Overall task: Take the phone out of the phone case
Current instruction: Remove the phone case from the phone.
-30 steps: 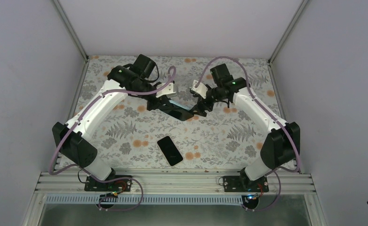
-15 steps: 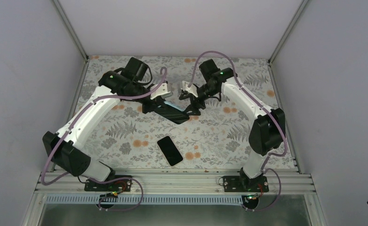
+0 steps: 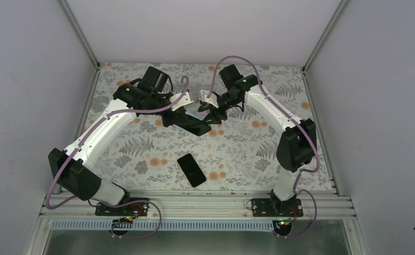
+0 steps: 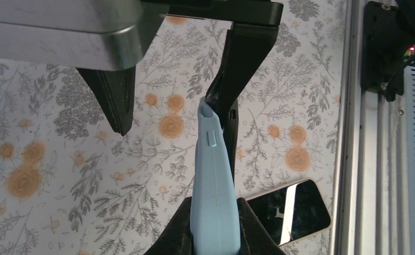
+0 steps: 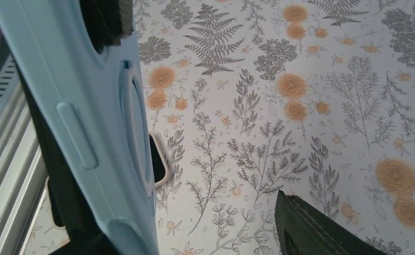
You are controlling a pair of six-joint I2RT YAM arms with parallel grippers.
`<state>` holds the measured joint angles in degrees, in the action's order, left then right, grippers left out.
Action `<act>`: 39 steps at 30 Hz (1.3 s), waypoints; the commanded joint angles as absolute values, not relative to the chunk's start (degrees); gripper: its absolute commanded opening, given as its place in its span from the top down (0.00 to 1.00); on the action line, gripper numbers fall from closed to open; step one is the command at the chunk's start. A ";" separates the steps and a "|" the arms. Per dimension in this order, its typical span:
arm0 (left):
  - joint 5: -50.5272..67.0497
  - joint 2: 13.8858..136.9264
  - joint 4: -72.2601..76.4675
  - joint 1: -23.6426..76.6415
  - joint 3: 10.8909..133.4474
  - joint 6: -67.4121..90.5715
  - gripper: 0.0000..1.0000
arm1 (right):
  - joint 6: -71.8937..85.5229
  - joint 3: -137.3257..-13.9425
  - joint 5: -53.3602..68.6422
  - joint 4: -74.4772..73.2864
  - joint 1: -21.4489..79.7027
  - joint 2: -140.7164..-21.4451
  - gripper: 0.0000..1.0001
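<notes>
My left gripper (image 3: 200, 126) is shut on the phone case (image 4: 212, 180), a thin light-blue soft shell held edge-on above the table (image 3: 248, 154). In the left wrist view the left gripper (image 4: 215, 231) pinches its lower end. My right gripper (image 3: 212, 112) is open at the case's far end. In the left wrist view, the right gripper (image 4: 176, 95) has one finger against the case and the other apart. In the right wrist view the case (image 5: 88, 106) fills the left. The phone (image 3: 191, 170), black screen with a beige rim, lies on the table, also seen in both wrist views (image 4: 287, 212) (image 5: 158, 159).
The table has a floral cloth. An aluminium rail (image 3: 195, 204) runs along its near edge, also in the left wrist view (image 4: 354, 133). White walls close in the back and both sides.
Both grippers have shifted left and a little toward the back with the case between them. The right arm has swung inward. The phone on the table has not moved.
</notes>
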<state>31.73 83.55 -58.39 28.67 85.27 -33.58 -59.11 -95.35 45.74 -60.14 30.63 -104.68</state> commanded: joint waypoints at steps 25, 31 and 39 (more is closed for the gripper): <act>4.30 85.34 -2.30 24.77 86.36 -27.99 0.98 | -56.15 -92.70 72.31 -73.74 45.80 -104.90 0.97; 6.53 83.02 -3.54 24.41 83.61 -28.68 0.97 | -56.60 -92.25 72.48 -73.65 43.66 -103.06 0.97; 15.53 77.98 -10.07 24.50 83.89 -31.55 0.23 | -53.58 -97.30 73.02 -73.56 38.30 -105.34 0.97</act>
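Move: The left hand holds the upper end of the cased phone, its middle about 5 cm to the right, 2 cm back and 3 cm below. The right hand has its open fingers around the other end of the case; the case's middle lies roughly 5 cm to its left, level fore and aft, and 2 cm up. The other phone lies on the table about 12 cm back and 5 cm left of the right hand, some 18 cm below. Both hands sink leftward about 3 cm as the right pinches the case edge, the left finally opening, rising forward. ##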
